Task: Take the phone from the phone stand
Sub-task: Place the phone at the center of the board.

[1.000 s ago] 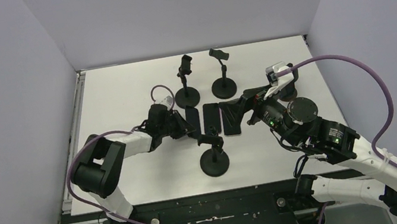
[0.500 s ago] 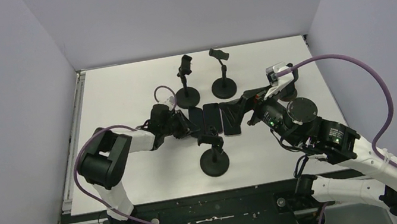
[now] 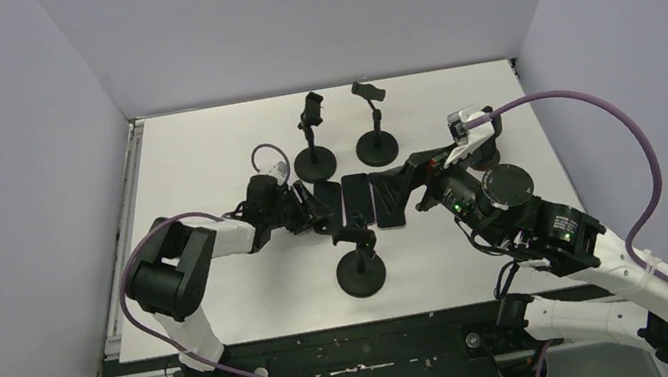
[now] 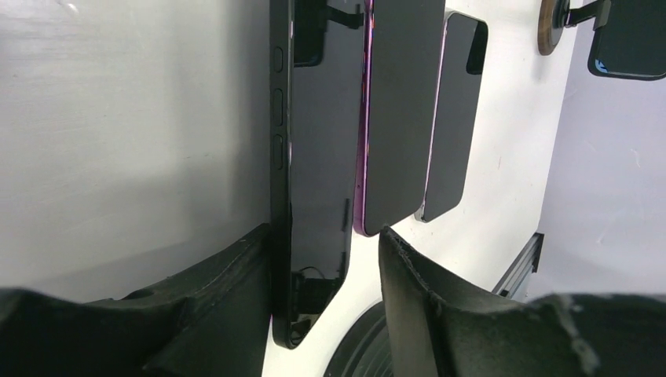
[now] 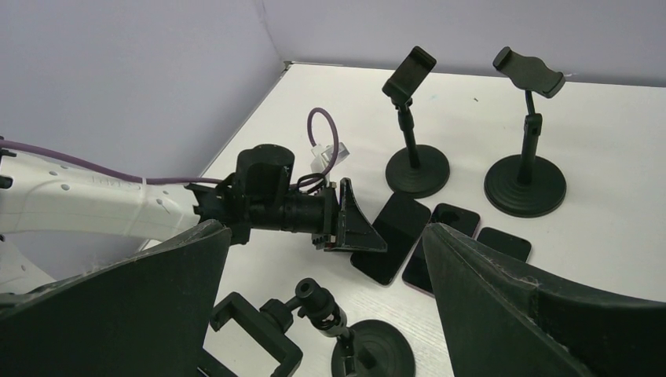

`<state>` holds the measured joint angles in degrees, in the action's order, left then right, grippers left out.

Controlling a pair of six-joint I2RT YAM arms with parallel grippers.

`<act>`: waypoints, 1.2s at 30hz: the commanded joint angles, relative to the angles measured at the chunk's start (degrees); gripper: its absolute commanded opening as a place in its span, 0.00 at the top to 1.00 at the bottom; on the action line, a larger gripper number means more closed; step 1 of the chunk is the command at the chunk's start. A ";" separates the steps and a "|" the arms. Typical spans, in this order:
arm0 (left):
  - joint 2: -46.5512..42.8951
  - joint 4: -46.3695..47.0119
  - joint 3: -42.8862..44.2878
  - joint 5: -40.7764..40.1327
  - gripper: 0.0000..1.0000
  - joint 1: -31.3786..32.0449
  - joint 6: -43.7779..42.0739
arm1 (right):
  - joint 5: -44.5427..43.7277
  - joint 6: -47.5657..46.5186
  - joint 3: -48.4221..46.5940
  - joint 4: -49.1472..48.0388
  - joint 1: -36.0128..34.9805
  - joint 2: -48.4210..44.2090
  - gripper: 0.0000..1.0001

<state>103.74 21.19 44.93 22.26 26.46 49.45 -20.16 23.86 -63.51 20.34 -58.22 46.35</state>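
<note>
A black phone [image 4: 314, 157] lies flat on the white table, leftmost of a row of three [image 3: 325, 200] [image 5: 400, 236]. My left gripper [image 4: 323, 234] [image 3: 316, 209] [image 5: 349, 228] is low over its near end, open. One finger rests against the phone's edge and the other stands clear of it. The nearest phone stand [image 3: 359, 263] [image 5: 353, 345] stands in front of the row with its clamp [image 5: 255, 338] empty. My right gripper [image 5: 326, 229] [image 3: 402, 186] hangs wide open above the right end of the row, holding nothing.
Two more phones [image 4: 400, 110] [image 4: 455, 118] lie side by side right of the black one. Two empty stands [image 3: 312, 141] [image 3: 374, 126] stand behind the row. At the far right a stand holds another phone [image 4: 628, 39]. Side walls close in the table.
My left gripper's jaws have opened near the black phone. The left arm's elbow has shifted slightly. The right arm has not moved.
</note>
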 commanded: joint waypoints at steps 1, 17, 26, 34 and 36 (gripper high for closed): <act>-3.25 0.36 -1.16 -1.44 0.51 -0.88 -1.60 | -1.32 0.57 -0.15 -0.06 -0.09 -0.21 0.00; -7.31 -3.62 -2.64 -3.13 0.45 -0.88 -4.23 | -1.34 0.92 -0.21 -0.10 -0.12 0.59 0.00; -19.88 -9.46 -3.72 -11.85 0.44 -1.29 -7.13 | -1.80 0.66 -0.68 0.52 -0.10 0.95 0.00; -50.03 -6.51 -13.46 -21.49 0.03 -1.48 -18.53 | 0.83 -4.41 1.02 -0.46 -0.20 -1.79 0.00; -58.49 -0.05 -19.04 -21.82 0.03 -1.70 -17.46 | 4.17 -6.20 2.70 -1.50 -0.16 -3.07 0.01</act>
<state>57.25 12.29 34.11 4.36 25.32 35.48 -19.94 22.11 -62.94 21.47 -58.22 46.09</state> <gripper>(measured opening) 0.969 0.999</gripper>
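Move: The left hand is down at the near part of the phone just laid on the board, its fingers already partly open; the phone's middle is about 3 cm ahead, 2 cm right and 2 cm lower. The pink-edged phone's middle lies 8 cm to the right of that phone's and 1 cm farther out. The near stand is about 16 cm back and 8 cm right of the hand, the far stand 16 cm straight ahead. From the right hand, the phone lies some 17 cm ahead, 11 cm left and 35 cm below. Easing left first, by about 2 cm with only a slight rise and a little backward drift, the left hand comes free of the phone; then it lifts quickly up and farther left, ending some 18 cm higher. During the lift the hand tips up roughly 35 degrees and the half-open fingers spread almost fully. ##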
